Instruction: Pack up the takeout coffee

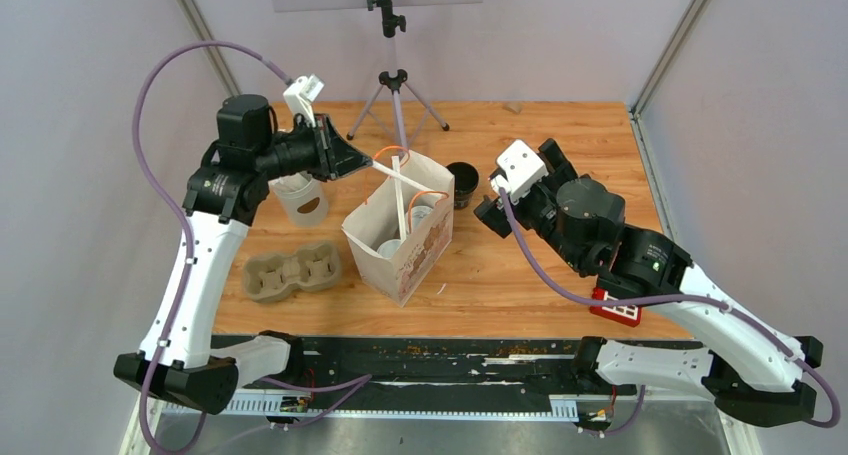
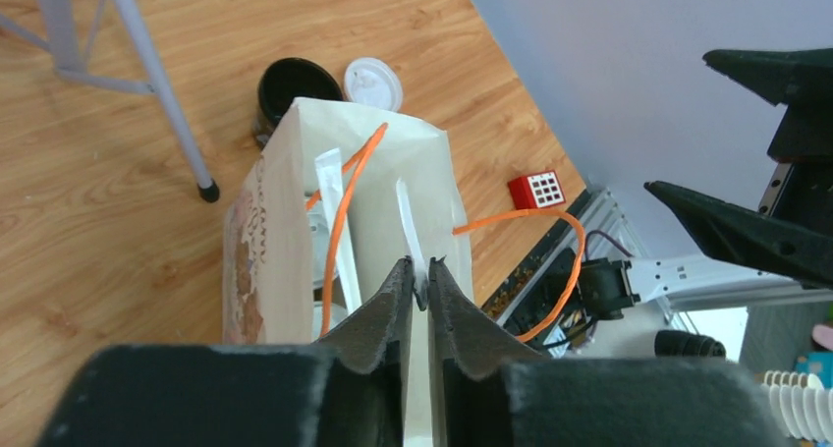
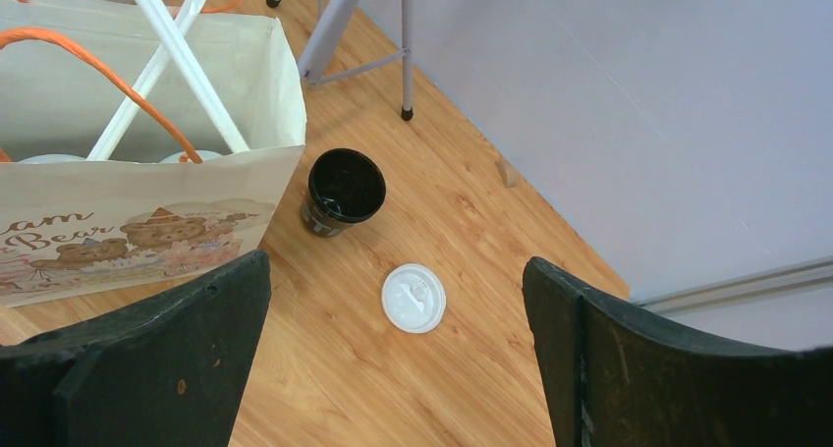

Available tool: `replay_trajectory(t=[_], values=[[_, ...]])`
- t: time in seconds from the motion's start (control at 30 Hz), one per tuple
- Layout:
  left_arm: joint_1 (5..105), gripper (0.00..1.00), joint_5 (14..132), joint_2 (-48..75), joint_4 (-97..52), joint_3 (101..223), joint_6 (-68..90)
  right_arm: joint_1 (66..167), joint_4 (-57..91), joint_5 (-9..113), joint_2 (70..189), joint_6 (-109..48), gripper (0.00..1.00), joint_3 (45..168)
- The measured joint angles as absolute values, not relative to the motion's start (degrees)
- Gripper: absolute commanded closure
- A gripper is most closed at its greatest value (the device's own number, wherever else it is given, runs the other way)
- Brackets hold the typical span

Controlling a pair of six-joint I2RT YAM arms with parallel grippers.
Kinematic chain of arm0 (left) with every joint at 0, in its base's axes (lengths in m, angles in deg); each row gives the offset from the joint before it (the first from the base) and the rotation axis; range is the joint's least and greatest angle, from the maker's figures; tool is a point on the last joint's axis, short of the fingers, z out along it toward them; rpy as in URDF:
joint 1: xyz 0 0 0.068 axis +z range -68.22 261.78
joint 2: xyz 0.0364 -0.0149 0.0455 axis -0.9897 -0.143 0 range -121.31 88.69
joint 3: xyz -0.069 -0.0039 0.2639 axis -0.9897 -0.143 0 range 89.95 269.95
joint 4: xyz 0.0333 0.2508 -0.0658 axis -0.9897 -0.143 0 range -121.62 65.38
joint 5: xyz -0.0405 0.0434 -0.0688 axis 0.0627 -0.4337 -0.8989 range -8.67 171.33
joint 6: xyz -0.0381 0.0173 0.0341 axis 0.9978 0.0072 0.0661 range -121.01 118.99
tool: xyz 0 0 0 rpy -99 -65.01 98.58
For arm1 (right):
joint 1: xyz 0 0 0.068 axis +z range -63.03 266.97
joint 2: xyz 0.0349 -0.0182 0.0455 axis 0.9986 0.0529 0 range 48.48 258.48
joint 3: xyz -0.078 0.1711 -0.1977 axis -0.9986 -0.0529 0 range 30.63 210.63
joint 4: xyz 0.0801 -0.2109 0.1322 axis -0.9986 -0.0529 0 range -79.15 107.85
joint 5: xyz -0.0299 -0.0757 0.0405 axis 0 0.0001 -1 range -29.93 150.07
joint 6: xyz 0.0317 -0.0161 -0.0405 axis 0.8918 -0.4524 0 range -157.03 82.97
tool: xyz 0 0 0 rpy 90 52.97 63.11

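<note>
A printed paper bag (image 1: 400, 243) with orange handles stands mid-table. Inside it show the white lids of two takeout coffee cups (image 1: 421, 215) and two crossed white straws (image 1: 408, 180). My left gripper (image 2: 420, 263) hovers over the bag's far-left rim, shut on the top end of one straw (image 2: 407, 216). Right of the bag, one black cup (image 3: 345, 187) stands open on the table. Its white lid (image 3: 414, 297) lies flat beside it. My right gripper (image 3: 396, 262) hangs open above that lid, holding nothing.
A white cup of straws (image 1: 300, 197) stands left of the bag, under my left arm. In front of it lies a brown pulp carrier tray (image 1: 292, 271). A tripod (image 1: 397, 100) stands at the back. A small red block (image 1: 615, 310) sits near the right front edge.
</note>
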State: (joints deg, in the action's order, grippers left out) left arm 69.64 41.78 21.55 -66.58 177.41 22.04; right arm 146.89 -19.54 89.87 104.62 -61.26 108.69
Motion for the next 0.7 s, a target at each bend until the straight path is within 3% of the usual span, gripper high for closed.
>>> replay_trajectory(t=[0.07,0.33,0.37,0.4,0.7], values=[[67.9,0.58,41.7,21.6,-64.5,175.6,22.6,146.9,-19.5,90.0,104.4,-60.9,0.00,108.7],[65.7,0.33,43.1,21.4,-65.7,175.8,21.6,146.9,-19.7,90.0,103.9,-59.2,0.01,108.7],[65.7,0.08,43.5,21.3,-66.8,177.2,21.4,146.9,-19.8,90.0,103.9,-59.1,0.01,108.7],[65.7,0.01,44.0,21.3,-67.2,178.3,21.2,146.9,-20.1,90.0,103.9,-58.7,0.01,108.7],[65.7,0.00,47.5,19.9,-70.3,188.9,20.6,146.9,-25.0,90.1,105.9,-53.5,0.00,111.8]])
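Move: The left hand already holds the second straw with its tip over the open bag. The bag's middle lies about 4 cm ahead, 4 cm right and 28 cm below this hand, with the mouth some 15 cm below. The straw holder stands about 18 cm ahead and 17 cm left, the black cup some 20 cm ahead and 16 cm right. From the idle right hand, the bag is roughly 8 cm ahead and 18 cm left. With its fingers opening all the way, the left hand first eases about 2 cm right and slightly down over the bag's mouth and lets go of the straw. From that low point it draws up some 7 cm, away from the bag and drifting a centimetre or so back left, while the fingertips tip up by a few degrees and stay spread. ##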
